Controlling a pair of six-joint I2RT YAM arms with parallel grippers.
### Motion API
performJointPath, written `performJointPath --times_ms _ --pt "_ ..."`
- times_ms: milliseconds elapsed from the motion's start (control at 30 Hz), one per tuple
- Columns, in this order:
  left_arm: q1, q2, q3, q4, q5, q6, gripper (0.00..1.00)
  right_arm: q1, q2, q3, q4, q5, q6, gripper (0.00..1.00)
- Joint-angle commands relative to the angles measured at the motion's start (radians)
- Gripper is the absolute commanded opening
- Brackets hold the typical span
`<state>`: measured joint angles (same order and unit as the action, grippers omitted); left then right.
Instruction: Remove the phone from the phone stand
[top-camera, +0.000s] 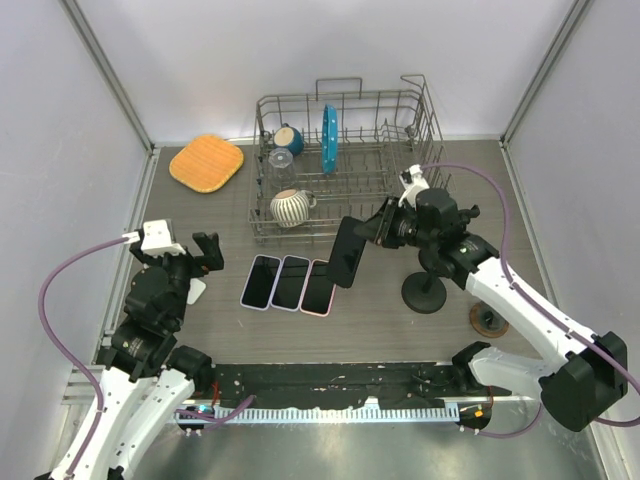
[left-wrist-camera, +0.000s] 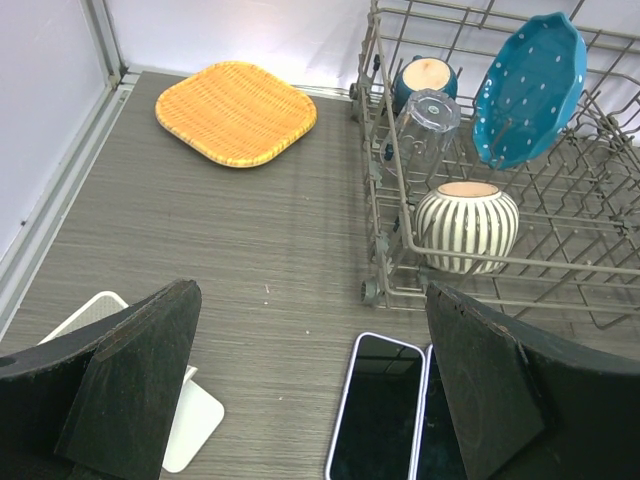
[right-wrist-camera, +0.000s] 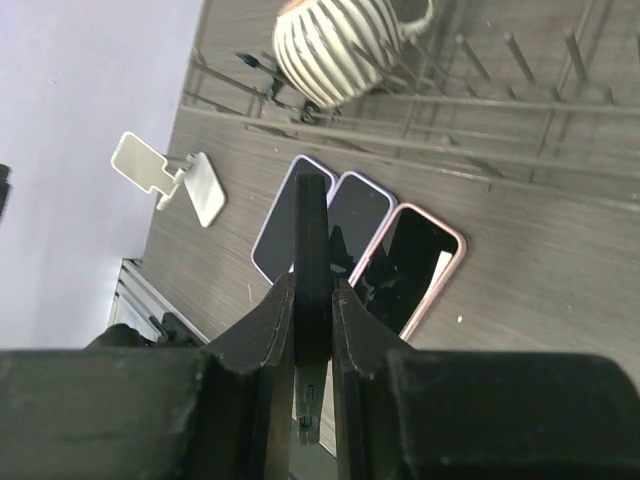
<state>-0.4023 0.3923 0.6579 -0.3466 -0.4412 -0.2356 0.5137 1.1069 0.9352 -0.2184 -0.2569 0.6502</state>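
Note:
My right gripper (top-camera: 368, 232) is shut on a black phone (top-camera: 348, 252) and holds it in the air, tilted, over the right end of a row of phones lying on the table. In the right wrist view the phone (right-wrist-camera: 312, 225) stands edge-on, pinched between both fingers (right-wrist-camera: 268, 330). A black phone stand (top-camera: 424, 295) with a round base sits just right of the held phone, partly under my right arm, with nothing on it. My left gripper (top-camera: 205, 250) hangs open at the left, its fingers (left-wrist-camera: 140, 380) wide apart above the table.
Three phones (top-camera: 290, 282) lie flat side by side mid-table. A white folding stand (left-wrist-camera: 190, 415) sits under my left gripper. The wire dish rack (top-camera: 345, 165) holds a striped mug (top-camera: 290, 207), a blue plate and cups. An orange mat (top-camera: 207, 162) lies back left.

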Motion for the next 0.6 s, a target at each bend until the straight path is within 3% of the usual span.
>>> performJointPath --times_ms 0,133,300,567 --pt "0.008 0.011 -0.004 0.057 0.001 -0.005 1.00 0.017 -0.025 -0.045 0.171 0.039 0.074 0.01" --pt "0.008 0.023 -0.001 0.049 0.007 -0.007 1.00 0.017 0.007 -0.091 0.163 -0.002 0.083 0.01" --pt "0.008 0.016 -0.006 0.047 0.004 -0.007 1.00 0.017 0.047 -0.108 0.028 0.047 0.042 0.01" --pt "0.008 0.025 -0.003 0.047 0.015 -0.005 1.00 0.017 0.060 -0.191 0.039 0.050 0.086 0.01"
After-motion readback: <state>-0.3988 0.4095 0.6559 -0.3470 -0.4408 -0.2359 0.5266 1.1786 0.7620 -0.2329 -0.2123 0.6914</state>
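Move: The right hand, already gripping the black phone, is taking it to the bare table spot just right of the pink-edged phone, about 3 cm left, 2 cm ahead and 24 cm below. The pink-edged phone lies about 12 cm left and 2 cm ahead, the middle purple-edged phone 20 cm left and 2 cm ahead, both 24 cm down; the empty stand's base is 17 cm right, level, 23 cm below. From the left hand the spot is some 35 cm right, 11 cm ahead, 27 cm down. The right hand lowers the held phone almost straight down, about 10 cm, towards the free spot beside the pink-edged phone, easing only slightly back and right in the later part. On the way down the fingers tip some 15 degrees more steeply towards the table, bringing the phone's long side round to run beside the row, and they keep their hold throughout. ##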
